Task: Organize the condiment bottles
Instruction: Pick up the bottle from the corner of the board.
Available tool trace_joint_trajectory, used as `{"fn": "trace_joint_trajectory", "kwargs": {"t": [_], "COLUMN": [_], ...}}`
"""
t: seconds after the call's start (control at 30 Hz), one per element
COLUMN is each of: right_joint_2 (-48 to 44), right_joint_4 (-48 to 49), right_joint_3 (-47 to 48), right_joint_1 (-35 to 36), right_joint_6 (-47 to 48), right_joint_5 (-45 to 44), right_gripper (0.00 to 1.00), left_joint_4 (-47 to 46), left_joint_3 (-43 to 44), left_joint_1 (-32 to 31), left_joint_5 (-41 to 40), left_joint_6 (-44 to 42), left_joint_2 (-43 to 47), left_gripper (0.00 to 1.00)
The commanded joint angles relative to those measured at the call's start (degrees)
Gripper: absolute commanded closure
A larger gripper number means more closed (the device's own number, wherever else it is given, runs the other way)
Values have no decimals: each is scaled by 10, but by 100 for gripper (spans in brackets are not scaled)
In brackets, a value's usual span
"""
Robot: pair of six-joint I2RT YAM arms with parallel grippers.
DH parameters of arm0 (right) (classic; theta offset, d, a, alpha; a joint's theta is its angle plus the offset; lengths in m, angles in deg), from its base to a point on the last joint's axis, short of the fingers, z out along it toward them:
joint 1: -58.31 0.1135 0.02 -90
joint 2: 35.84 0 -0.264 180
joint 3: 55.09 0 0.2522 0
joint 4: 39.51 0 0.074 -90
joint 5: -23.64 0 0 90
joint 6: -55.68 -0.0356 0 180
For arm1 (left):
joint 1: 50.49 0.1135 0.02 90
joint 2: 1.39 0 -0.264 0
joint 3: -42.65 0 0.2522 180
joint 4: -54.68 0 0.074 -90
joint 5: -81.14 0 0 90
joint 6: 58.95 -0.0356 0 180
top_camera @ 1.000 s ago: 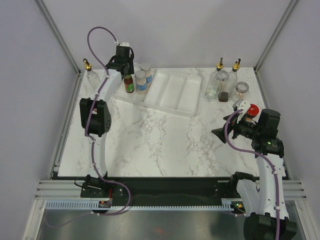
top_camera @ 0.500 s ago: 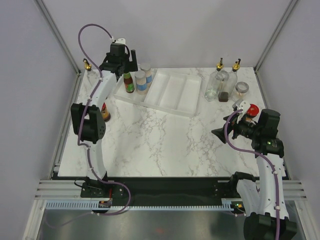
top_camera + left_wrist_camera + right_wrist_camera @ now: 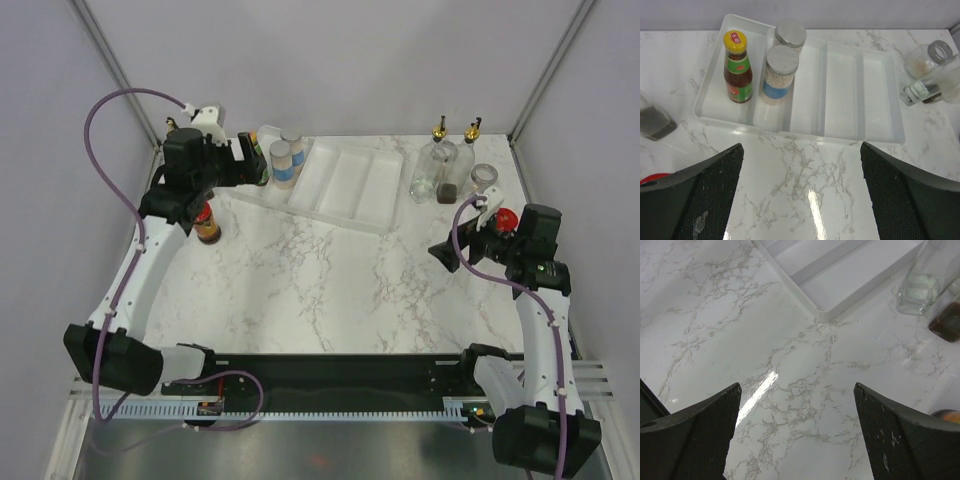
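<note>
The white tray (image 3: 875, 100) holds a yellow-capped sauce bottle (image 3: 737, 67) in its left compartment. Two silver-lidded spice jars (image 3: 781, 75) (image 3: 790, 35) stand in the compartment beside it. My left gripper (image 3: 801, 148) is open above bare marble just in front of the tray, holding nothing; from above it (image 3: 247, 163) sits at the tray's left end. Two glass cruets (image 3: 437, 160) (image 3: 467, 150) and a spice jar (image 3: 484, 178) stand right of the tray. My right gripper (image 3: 796, 388) is open and empty over marble, near the tray's corner (image 3: 840, 287).
A red-lidded dark jar (image 3: 207, 222) stands on the marble by my left arm. Another red-lidded jar (image 3: 505, 218) is beside my right wrist. A cruet with a gold spout (image 3: 173, 127) is at the far left corner. Frame posts run along the table's edges.
My left arm has risen, its elbow swinging out to the left, uncovering the red-lidded jar. My right gripper has shifted slightly.
</note>
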State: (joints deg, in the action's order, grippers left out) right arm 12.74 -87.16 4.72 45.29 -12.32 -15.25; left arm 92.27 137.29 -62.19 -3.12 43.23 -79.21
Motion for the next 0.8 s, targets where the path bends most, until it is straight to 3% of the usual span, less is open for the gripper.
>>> {"fn": "trace_joint_trajectory", "kwargs": {"t": [0.0,0.27,0.53,0.57,0.77], "right_joint_2": [18,120,250,259,296], "right_joint_4": [20,21,29,30,26], "right_joint_3": [66,180,264,282,318], "right_joint_1": [-2,-2,-2,-2,-2], "right_joint_6": [-35,-99,-137,-136,-87], "right_joint_5": [-48,-191,-280,-294,-339], "right_gripper": [3,5,9,9,5], "left_joint_4": [-3,-7,-7,37,23], "left_joint_3": [-89,-228,-255,-264,-339], "left_joint_1": [1,-1,-4,-7,-24], "left_joint_5": [70,115,115,181,120], "left_joint_6": [5,4,4,18,-5], "left_joint_2": [74,238,344,350,400], "left_gripper": [0,0,0,0,0]}}
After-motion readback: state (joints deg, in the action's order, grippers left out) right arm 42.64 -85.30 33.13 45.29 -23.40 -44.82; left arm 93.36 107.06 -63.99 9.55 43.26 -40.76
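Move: Some 26 cm ahead of the right hand, 15 cm to its right and 16 cm below stands the steel-lidded glass jar, near the board's far right corner. The dark-based bottle is about 25 cm ahead and 7 cm right of that hand; the red-capped jar is nearer, 9 cm ahead and 13 cm right. From the left hand, the glass jar lies about 60 cm right, 10 cm ahead and 27 cm lower. Swinging clockwise some 30 degrees, the open right hand travels about 14 cm forward and 10 cm right towards the glass jar, rising about 5 cm on the way before dipping partly back down. Meanwhile the empty left hand, still open, draws back about 16 cm from the tray and the sauce bottle, turning clockwise a little. ##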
